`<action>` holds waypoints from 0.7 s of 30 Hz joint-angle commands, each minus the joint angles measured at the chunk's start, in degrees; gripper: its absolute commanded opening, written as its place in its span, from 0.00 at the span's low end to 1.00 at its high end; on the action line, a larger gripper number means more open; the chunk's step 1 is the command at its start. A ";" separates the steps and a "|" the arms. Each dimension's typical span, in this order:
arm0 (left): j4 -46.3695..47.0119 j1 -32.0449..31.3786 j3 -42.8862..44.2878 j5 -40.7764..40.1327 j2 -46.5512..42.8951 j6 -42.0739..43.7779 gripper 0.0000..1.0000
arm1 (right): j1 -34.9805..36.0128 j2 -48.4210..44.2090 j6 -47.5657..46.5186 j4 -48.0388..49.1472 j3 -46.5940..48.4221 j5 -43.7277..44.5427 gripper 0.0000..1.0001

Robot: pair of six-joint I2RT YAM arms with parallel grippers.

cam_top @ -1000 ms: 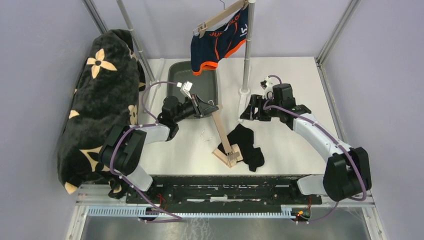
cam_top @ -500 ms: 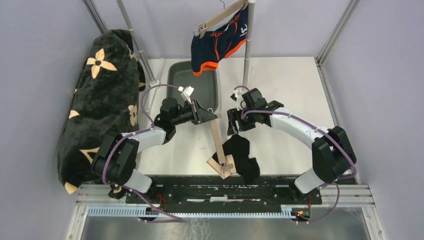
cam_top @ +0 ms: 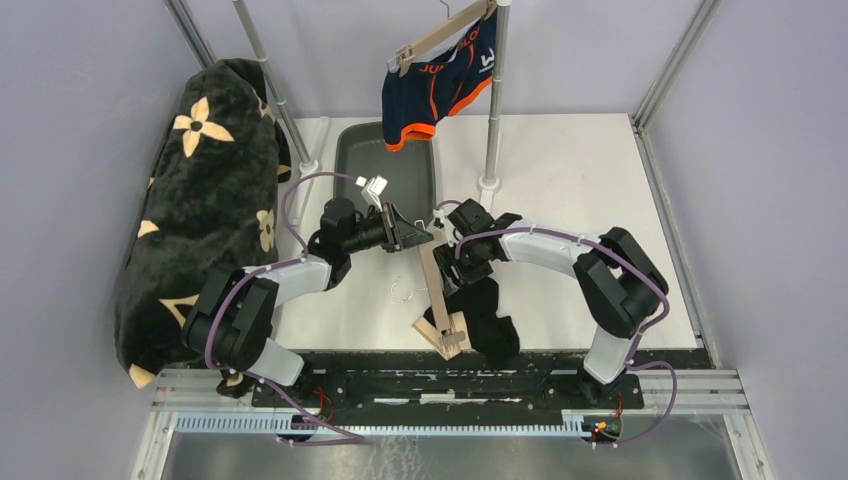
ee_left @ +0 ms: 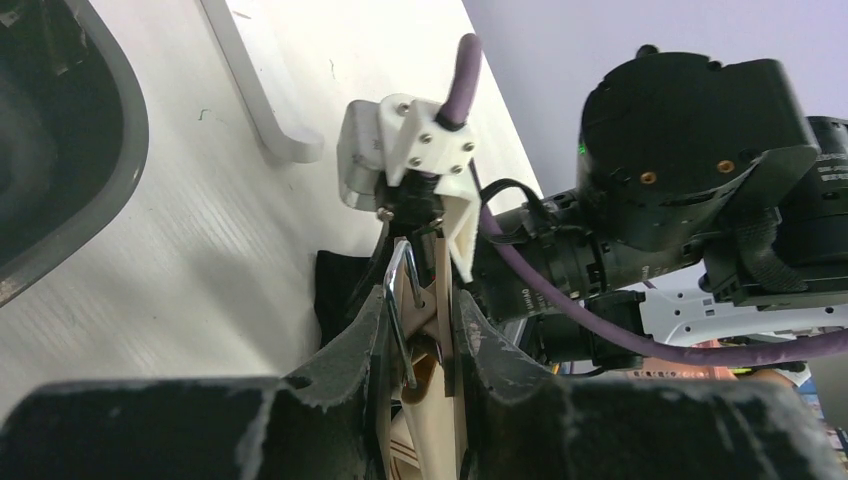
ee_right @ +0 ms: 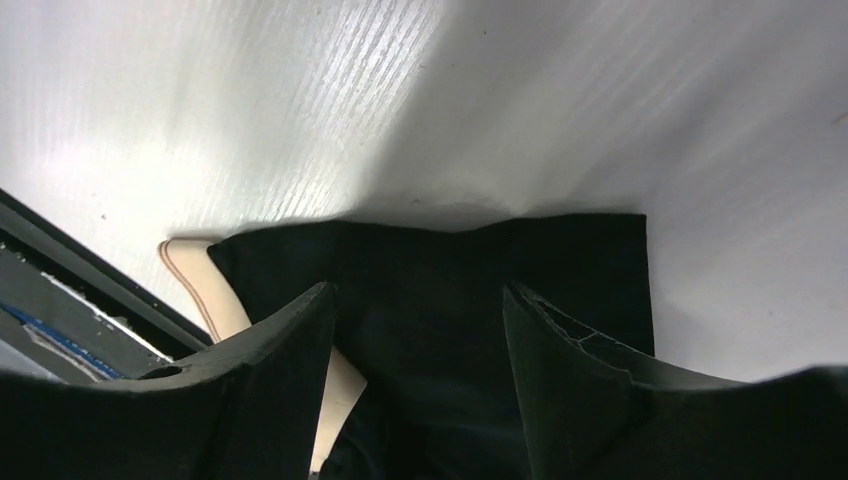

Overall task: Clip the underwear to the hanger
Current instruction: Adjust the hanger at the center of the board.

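A wooden hanger (cam_top: pixel 437 290) slants from the table's middle down to the near edge, its lower clip end (cam_top: pixel 446 335) beside the black underwear (cam_top: pixel 488 318). My left gripper (cam_top: pixel 420 238) is shut on the hanger's upper end; in the left wrist view the wooden bar and wire clip (ee_left: pixel 405 300) sit pinched inside the left gripper (ee_left: pixel 420 300). My right gripper (cam_top: pixel 452 268) hovers open at the underwear's top edge. In the right wrist view the right gripper (ee_right: pixel 418 292) straddles the black underwear (ee_right: pixel 450 270), with its pale waistband showing at the left.
A navy and orange pair (cam_top: pixel 440 75) hangs clipped to another hanger on the upright pole (cam_top: pixel 492 100). A dark grey bin (cam_top: pixel 372 155) stands behind the left gripper. A black flowered blanket (cam_top: pixel 195 200) drapes over the left rail.
My right arm has swung left from the pole's foot to the black underwear, its jaws narrowing slightly. The hanger and underwear shifted a little toward the near edge.
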 commanded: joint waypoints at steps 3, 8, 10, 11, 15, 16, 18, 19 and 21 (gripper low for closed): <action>1.75 0.21 -0.27 -0.23 -2.19 1.19 0.03 | 0.75 2.96 1.53 4.97 1.55 1.38 0.66; 1.80 0.30 -0.20 -0.32 -2.33 1.12 0.03 | 0.82 4.68 3.12 7.11 1.11 2.68 0.43; 1.76 0.35 -0.28 -0.32 -2.37 1.15 0.03 | 0.87 5.08 3.55 7.00 1.14 3.61 0.23; 1.75 0.44 -0.29 -0.27 -2.45 1.10 0.03 | 0.89 5.07 3.64 6.77 1.19 4.24 0.13; 1.76 0.81 -0.46 -0.33 -2.96 1.09 0.03 | 0.58 2.18 5.40 6.05 0.50 9.89 0.01; 1.88 0.77 -0.39 -0.29 -3.10 1.03 0.03 | 0.16 1.00 6.00 6.07 0.18 11.24 0.01; 2.60 0.82 -0.21 0.32 -3.35 0.67 0.03 | -1.53 -1.59 7.71 5.30 -0.05 13.69 0.01; 3.38 0.80 -0.13 0.87 -3.40 0.22 0.03 | -2.68 -2.92 8.55 5.18 -0.24 14.41 0.00; 5.03 0.69 -0.07 1.87 -3.67 -0.46 0.03 | -5.18 -6.75 10.80 6.00 -1.60 15.86 0.00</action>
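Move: The black underwear lies flat just under the right fingers. Its far-left part is directly below them, while its middle is about 7 cm back, 6 cm to the right and 2 cm down. The hanger's middle is about 3 cm left, 1 cm back and 4 cm higher; the tan board is about 10 cm back, 3 cm left and 2 cm down. From the left hand, the underwear is some 14 cm back, 11 cm right and 14 cm below. The right hand sinks the last 2 cm onto the underwear, easing a little forward and left, and its open fingers shut fully, pinching up the cloth near its far-left edge beside the hanger. Keeping the cloth pinched, it then draws forward and swings to the right with a slight rise, about 3 cm forward in all, the wrist turning some 10 degrees clockwise, while the left hand keeps its grip on the hanger's upper end and holds it nearly still. ##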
